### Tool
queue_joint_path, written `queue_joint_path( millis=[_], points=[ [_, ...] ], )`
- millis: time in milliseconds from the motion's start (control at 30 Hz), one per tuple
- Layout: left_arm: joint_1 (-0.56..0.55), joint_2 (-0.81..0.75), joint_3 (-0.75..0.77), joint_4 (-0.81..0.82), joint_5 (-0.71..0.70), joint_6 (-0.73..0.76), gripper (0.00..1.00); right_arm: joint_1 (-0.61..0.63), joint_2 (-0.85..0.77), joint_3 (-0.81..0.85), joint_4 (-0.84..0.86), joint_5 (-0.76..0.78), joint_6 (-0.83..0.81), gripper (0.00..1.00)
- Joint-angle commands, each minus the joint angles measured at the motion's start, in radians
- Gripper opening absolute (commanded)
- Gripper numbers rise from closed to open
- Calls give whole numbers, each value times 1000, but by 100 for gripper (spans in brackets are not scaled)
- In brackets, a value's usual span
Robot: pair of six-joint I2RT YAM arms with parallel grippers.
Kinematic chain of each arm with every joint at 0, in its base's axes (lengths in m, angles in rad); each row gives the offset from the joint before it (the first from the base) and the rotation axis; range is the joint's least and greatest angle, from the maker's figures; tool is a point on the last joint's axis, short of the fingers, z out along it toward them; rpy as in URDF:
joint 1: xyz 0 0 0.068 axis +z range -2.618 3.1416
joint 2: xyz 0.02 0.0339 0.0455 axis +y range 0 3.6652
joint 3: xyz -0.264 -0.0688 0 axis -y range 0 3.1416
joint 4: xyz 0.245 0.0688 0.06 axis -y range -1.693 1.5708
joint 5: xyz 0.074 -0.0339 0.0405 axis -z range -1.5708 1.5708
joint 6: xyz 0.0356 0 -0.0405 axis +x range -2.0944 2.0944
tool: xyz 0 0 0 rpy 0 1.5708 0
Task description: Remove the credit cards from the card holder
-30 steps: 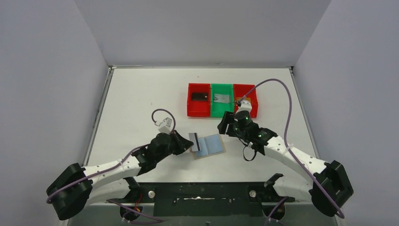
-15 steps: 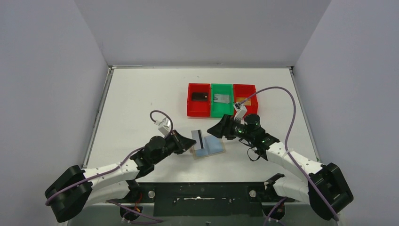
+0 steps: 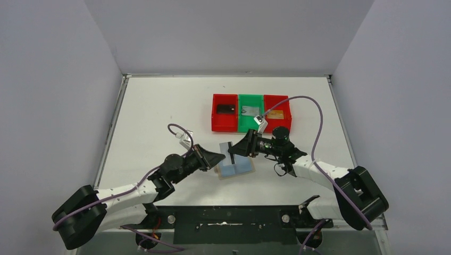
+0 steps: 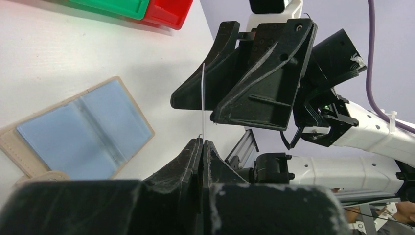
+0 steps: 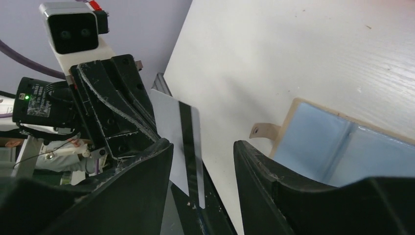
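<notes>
The tan card holder (image 3: pixel 239 168) lies open on the table, its pale blue lining up, and also shows in the left wrist view (image 4: pixel 83 129) and the right wrist view (image 5: pixel 342 147). My left gripper (image 3: pixel 220 157) (image 4: pixel 202 142) is shut on a pale credit card (image 3: pixel 230 153) with a black stripe, held upright above the holder's left half. The card appears edge-on (image 4: pixel 203 98) in the left wrist view. My right gripper (image 3: pixel 235 150) (image 5: pixel 203 143) faces the left one. Its jaws stand apart with the card (image 5: pixel 183 137) between them, a gap on each side.
Three bins stand in a row behind. The left red bin (image 3: pixel 215 121) holds a black card (image 3: pixel 226 108), the green bin (image 3: pixel 251 123) a silver one (image 3: pixel 250 111), and the right red bin (image 3: pixel 287 114) a gold-orange one (image 3: pixel 275 113). The table's near rail runs along below the arms.
The left gripper has raised the card and carried it right, over the holder. The right gripper swung left from the bins to the card, and its jaws now straddle it.
</notes>
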Motion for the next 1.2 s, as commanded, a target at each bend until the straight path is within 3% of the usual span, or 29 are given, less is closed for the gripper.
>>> queue_joint_path(
  millis=[0,167,667,1000,1133,1167],
  points=[
    [8,12,13,111,18,-4,0,8,3,-6,154,-85,25,48],
    [22,14,0,137,24,-20,0,7,18,-15,243,-147,64,37],
    [67,48,-13,201,94,-54,0,4,2,-18,270,-161,65,7],
    [81,74,-32,241,110,-74,1,3,-8,-26,288,-164,61,0],
    [90,50,-53,231,92,-87,38,0,-33,-25,248,-141,36,0],
    [93,37,-55,214,85,-87,44,-3,-45,-23,217,-127,21,0]
  ],
)
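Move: The grey credit card with the black stripe stands on edge, pinched in the left fingers; its middle is about 2 cm right and 1 cm ahead of the left hand, roughly level. From the open right hand, that middle lies some 2 cm back, 2 cm left and 2 cm above. The open card holder lies on the table 2 cm back, 2 cm left and 14 cm below the right hand; the green tray is about 25 cm ahead and 9 cm right of it, equally low. The card is passed from hand to hand: while the left hand holds it almost in place, the half-open right hand goes up and back about 3 cm to the card's striped side, turning some 10 degrees, mostly counter-clockwise with a roll. The right fingers then shut and pinch the card; only afterwards do the left fingers open part way to release it. ##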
